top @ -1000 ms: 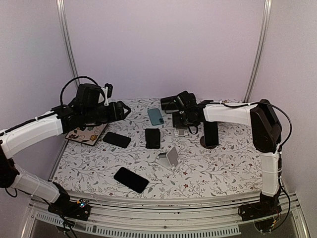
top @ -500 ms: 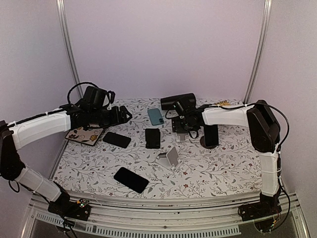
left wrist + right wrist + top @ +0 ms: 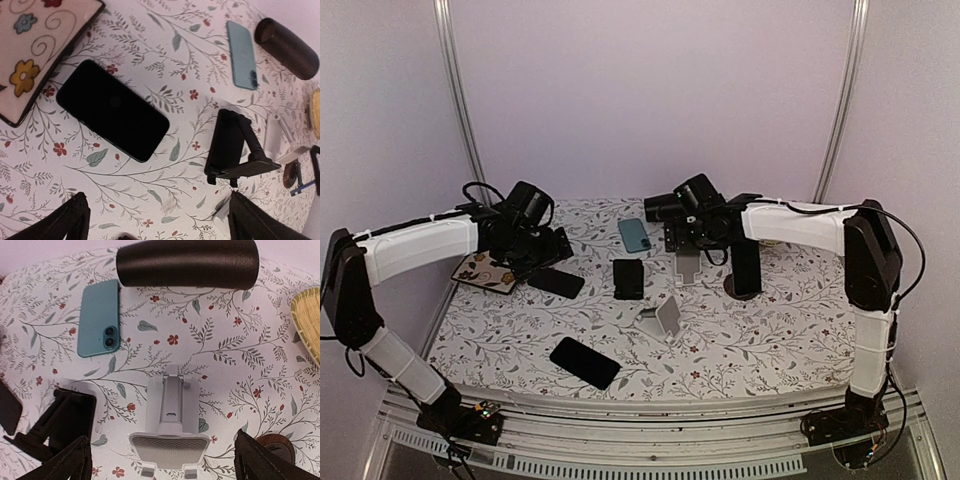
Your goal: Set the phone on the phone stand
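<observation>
Several phones lie flat on the floral table: a black phone (image 3: 556, 282) (image 3: 112, 110), a teal phone (image 3: 633, 234) (image 3: 100, 317) and another black phone (image 3: 585, 362) near the front. My left gripper (image 3: 552, 248) (image 3: 162, 225) is open well above the table, with the first black phone ahead of its fingers (image 3: 70, 220). A white phone stand (image 3: 688, 262) (image 3: 172, 425) stands empty. My right gripper (image 3: 682, 240) (image 3: 162, 452) is open above it, one finger on each side and neither touching. A black stand (image 3: 628, 278) (image 3: 235, 150) and a silver stand (image 3: 662, 318) are empty too.
A flower-patterned case (image 3: 490, 270) (image 3: 35, 50) lies at the left edge. A dark cylinder (image 3: 665, 208) (image 3: 187, 262) lies at the back beside the teal phone. A black upright holder (image 3: 745, 268) stands right of the white stand. A woven basket (image 3: 307, 320) sits at the back right.
Both grippers have opened wider. The left arm has swung down towards the table near the black phone. The right gripper is still moving over the white stand.
</observation>
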### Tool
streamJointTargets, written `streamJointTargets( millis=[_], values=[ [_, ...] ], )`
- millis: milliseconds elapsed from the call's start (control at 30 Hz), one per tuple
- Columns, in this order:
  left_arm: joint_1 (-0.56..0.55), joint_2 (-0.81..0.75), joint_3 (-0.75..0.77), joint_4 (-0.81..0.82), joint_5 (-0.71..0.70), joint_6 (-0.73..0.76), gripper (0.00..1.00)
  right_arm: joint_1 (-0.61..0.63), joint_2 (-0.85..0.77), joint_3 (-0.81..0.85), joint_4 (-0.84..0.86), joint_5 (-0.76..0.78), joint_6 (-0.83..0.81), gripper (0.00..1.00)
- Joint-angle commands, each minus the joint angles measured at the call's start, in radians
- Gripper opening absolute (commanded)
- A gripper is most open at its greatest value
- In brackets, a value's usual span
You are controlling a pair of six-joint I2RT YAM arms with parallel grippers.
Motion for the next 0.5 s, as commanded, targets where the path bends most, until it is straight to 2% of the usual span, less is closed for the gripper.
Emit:
streamJointTargets(
  millis=[0,200,467],
  values=[
    [0.012,0.112,0.092,-0.193,-0.126,-0.225,0.97,-0.002,-0.148,0.058,-0.013,-0.033,-0.052,0.99],
    [0.036,0.380,0.315,-0.384,-0.172,-0.409,0.97,-0.002,-0.282,0.058,-0.025,-0.131,-0.091,0.99],
    [0.080,0.614,0.476,-0.409,-0.146,-0.543,0.97,-0.002,-0.430,0.033,-0.057,-0.198,-0.149,0.99]
  ],
)
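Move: The black phone the left hand goes for lies about 6 cm ahead, 3 cm to its left and 15 below; the patterned board sits 17 cm left and 10 ahead of that hand, the black stand 16 cm right and 6 ahead. From the right hand, the white stand is about 2 cm ahead and 9 below, the black phone some 32 cm left and 4 back, the teal phone 13 cm left and 11 ahead. Left, open, sinks 10 cm and forward towards black phone, turning counter-clockwise; right rises 20 cm from white stand. ##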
